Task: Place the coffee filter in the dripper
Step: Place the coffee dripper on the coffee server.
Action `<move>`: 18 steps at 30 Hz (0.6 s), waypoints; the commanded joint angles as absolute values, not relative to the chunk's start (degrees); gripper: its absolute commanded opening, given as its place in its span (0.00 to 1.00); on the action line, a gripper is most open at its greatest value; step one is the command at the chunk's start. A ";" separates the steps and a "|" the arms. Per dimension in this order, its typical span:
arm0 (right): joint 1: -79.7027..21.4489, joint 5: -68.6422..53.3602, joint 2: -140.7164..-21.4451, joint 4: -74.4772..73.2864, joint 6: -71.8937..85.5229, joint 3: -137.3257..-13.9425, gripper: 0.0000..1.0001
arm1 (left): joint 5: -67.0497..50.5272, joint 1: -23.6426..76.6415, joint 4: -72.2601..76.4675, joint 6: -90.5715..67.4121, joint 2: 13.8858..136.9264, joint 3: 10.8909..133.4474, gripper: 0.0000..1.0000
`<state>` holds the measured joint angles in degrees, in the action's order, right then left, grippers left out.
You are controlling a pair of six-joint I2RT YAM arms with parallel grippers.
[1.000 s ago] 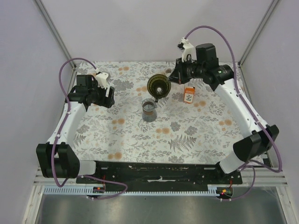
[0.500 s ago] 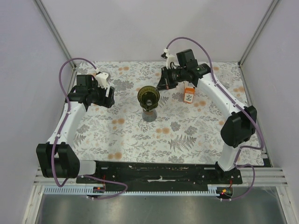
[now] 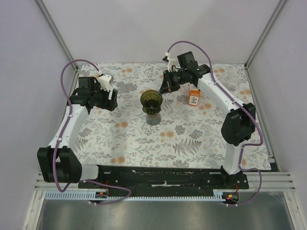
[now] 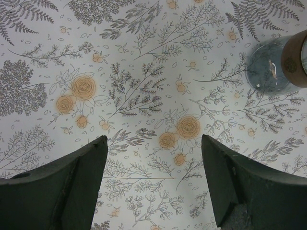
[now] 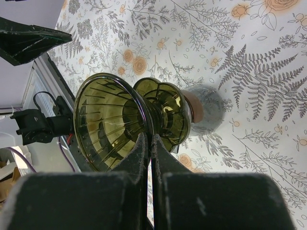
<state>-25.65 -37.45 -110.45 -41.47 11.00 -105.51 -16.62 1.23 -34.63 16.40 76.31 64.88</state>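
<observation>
The dark olive glass dripper [image 3: 151, 99] hangs over the mouth of the glass carafe [image 3: 153, 118] in the middle of the table. My right gripper [image 3: 164, 89] is shut on the dripper's rim [image 5: 144, 120], with the rim's thin edge pinched between both fingers. The right wrist view looks into the ribbed cone, with nothing inside it. Its base is at the carafe's brown collar [image 5: 194, 106]; whether they touch I cannot tell. My left gripper [image 3: 111, 100] hovers open over the bare cloth at the left, its fingers [image 4: 81, 177] wide apart. The coffee filter is out of view.
A small orange box [image 3: 194, 97] stands upright right of the dripper, below the right forearm. A floral cloth [image 3: 192, 139] covers the table. The carafe [image 4: 269, 72] shows at the top right of the left wrist view. White walls stand close to the cloth on three sides.
The right arm has carried the dripper left and toward the near side, from beside the orange box to over the carafe. The left arm has not moved.
</observation>
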 commanded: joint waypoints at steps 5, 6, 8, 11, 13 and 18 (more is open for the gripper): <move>-25.05 -35.77 -110.39 -42.98 10.46 -110.04 0.13 | -16.79 1.05 -34.89 18.28 75.15 65.39 0.84; -25.14 -35.51 -110.30 -43.33 10.37 -110.30 0.14 | -16.79 1.05 -34.81 18.28 75.06 65.39 0.84; -25.14 -35.33 -110.30 -43.77 9.93 -110.91 0.19 | -16.79 1.05 -34.81 18.28 75.06 65.48 0.84; -25.14 -35.51 -110.57 -44.38 9.76 -111.62 0.33 | -16.70 0.97 -34.81 18.37 75.06 65.39 0.84; -25.05 -35.86 -110.83 -45.00 9.49 -112.15 0.41 | -16.61 1.05 -34.98 18.37 75.06 65.30 0.84; -24.96 -33.23 -109.96 -46.67 8.00 -113.73 0.62 | -16.52 1.05 -34.89 18.46 74.97 65.30 0.84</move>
<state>-25.23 -35.46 -110.67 -45.32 9.58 -110.13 -16.62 1.23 -34.63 16.45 76.31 64.88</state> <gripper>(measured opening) 0.570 0.844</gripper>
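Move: The coffee dripper, pinched by the right hand at the far right of its rim, has its middle about 4 cm left of that hand, 3 cm back and 4 cm below. Directly under the dripper is the coffee server, its middle some 15 cm below the hand; the orange carton stands roughly 15 cm to the right of the hand, 3 cm farther out and 17 cm down. From the left hand, the dripper is about 18 cm to the right, nearly level in reach and height. With the dripper already over the mouth of the coffee server, the right hand opens its shut fingers to a bit over half their range, so the pads part on either side of the rim and let go of it. As they spread, the hand eases up about 1.5 cm, drawing slightly right and forward away from the dripper, with the wrist hardly turning. ##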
